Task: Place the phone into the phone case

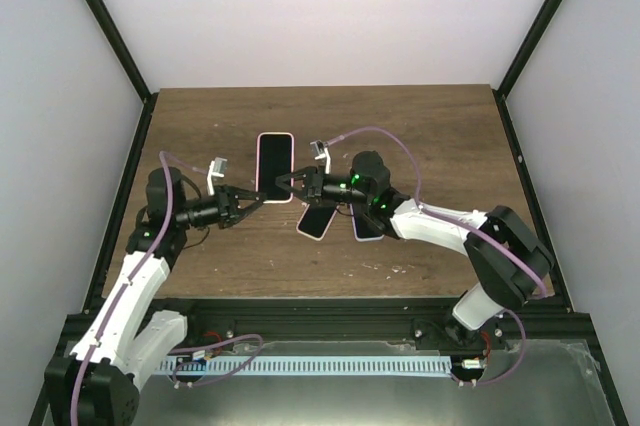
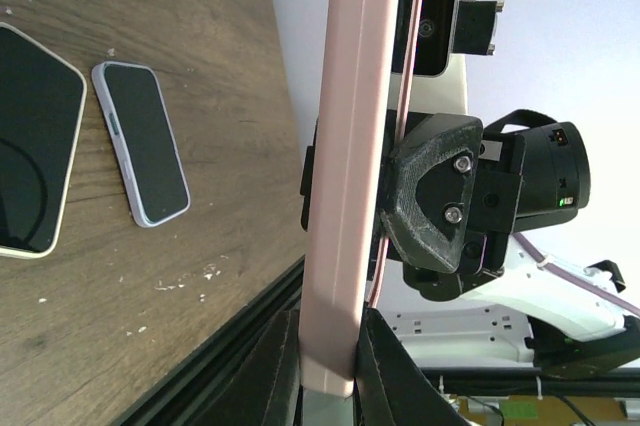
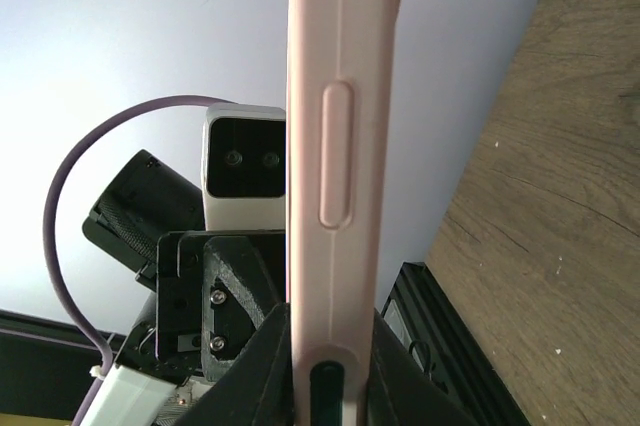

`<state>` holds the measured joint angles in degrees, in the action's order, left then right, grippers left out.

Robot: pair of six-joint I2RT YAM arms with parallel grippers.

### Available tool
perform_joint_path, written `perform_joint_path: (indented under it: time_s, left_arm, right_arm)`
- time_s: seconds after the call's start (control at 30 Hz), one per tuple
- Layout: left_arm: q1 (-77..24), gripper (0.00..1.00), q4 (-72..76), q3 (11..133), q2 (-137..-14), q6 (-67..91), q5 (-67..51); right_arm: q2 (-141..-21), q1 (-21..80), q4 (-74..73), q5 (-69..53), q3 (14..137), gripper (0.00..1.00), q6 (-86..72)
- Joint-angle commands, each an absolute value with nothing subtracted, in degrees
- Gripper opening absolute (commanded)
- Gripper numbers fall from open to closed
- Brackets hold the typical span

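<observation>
A pink phone case [image 1: 274, 161] is held above the table between both arms, and a black face fills its rim in the top view. My left gripper [image 1: 262, 197] is shut on its near left corner; in the left wrist view the case's edge [image 2: 350, 146] is pinched between the two fingers of that gripper [image 2: 328, 346]. My right gripper [image 1: 288, 183] is shut on the near right edge; in the right wrist view the pink side with its button [image 3: 335, 96] rises from between that gripper's [image 3: 330, 346] fingers. I cannot tell whether the black face is the phone.
Two phones lie screen up on the wooden table under the right arm: a cream-rimmed one [image 1: 318, 221] [image 2: 30, 146] and a lavender-rimmed one [image 1: 366, 226] [image 2: 145, 141]. A black frame rail [image 1: 330, 311] runs along the table's near edge.
</observation>
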<state>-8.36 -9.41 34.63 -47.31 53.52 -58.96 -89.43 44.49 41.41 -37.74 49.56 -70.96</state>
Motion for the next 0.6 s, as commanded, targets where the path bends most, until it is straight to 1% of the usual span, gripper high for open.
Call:
perform_joint_path:
  time_s: [0.0,0.1,0.17,0.2,0.27,0.37,0.5,0.53,0.57]
  left_arm:
    - [-8.61,0.02,-12.91,35.96,-48.66,48.88,-56.61]
    - [-8.59,0.01,-12.57,36.56,-48.26,48.71,-56.6]
    - [-8.61,0.0,-12.99,37.15,-48.06,48.35,-56.4]
    - [-8.57,0.0,-13.39,37.56,-48.05,48.1,-56.23]
    - [-8.52,0.0,-13.58,37.96,-48.19,47.9,-56.09]
    - [-8.52,0.0,-12.54,37.6,-49.16,48.5,-56.14]
    - [-8.52,0.0,-11.67,37.1,-51.13,48.3,-55.23]
    - [-8.48,0.0,-11.58,37.09,-51.84,47.82,-54.85]
    - [-8.44,0.0,-11.85,37.08,-52.7,47.33,-54.42]
  right_arm:
    - [-90.03,44.65,41.02,-36.57,52.29,0.14,-68.55]
    - [-90.35,44.5,40.96,-36.75,52.0,0.17,-68.26]
    - [-90.35,44.23,40.81,-36.78,51.67,0.23,-67.99]
    - [-90.29,44.07,40.85,-36.86,51.41,0.27,-67.98]
    - [-89.96,43.67,40.98,-36.92,50.47,0.39,-67.92]
    - [-88.95,42.86,41.05,-37.04,48.57,0.51,-67.85]
    - [-86.11,41.77,38.08,-36.74,45.91,0.81,-66.2]
    - [-85.15,41.56,36.33,-36.41,45.48,0.92,-65.13]
    - [-84.01,41.42,34.11,-35.9,45.04,0.99,-63.96]
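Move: Both hands already pinch the pink-cased phone, screen up and in the air: its middle lies about 6 cm ahead and 3 cm right of the left hand, and 4 cm ahead and 3 cm left of the right hand. On the table some 20 cm below, the white-cased phone lies about 7 cm right of the right hand, level with it, and the lavender-cased phone about 13 cm farther right. The right hand lets go of the right edge of the pink-cased phone, its fingers spreading from nearly shut to almost fully open as it sinks about 3 cm and, late on, eases to the right, away from the phone's middle. The left hand keeps its pinch on the near left corner and lowers the phone some 2.5 cm, drifting slightly forward and tilting about 5 degrees. ##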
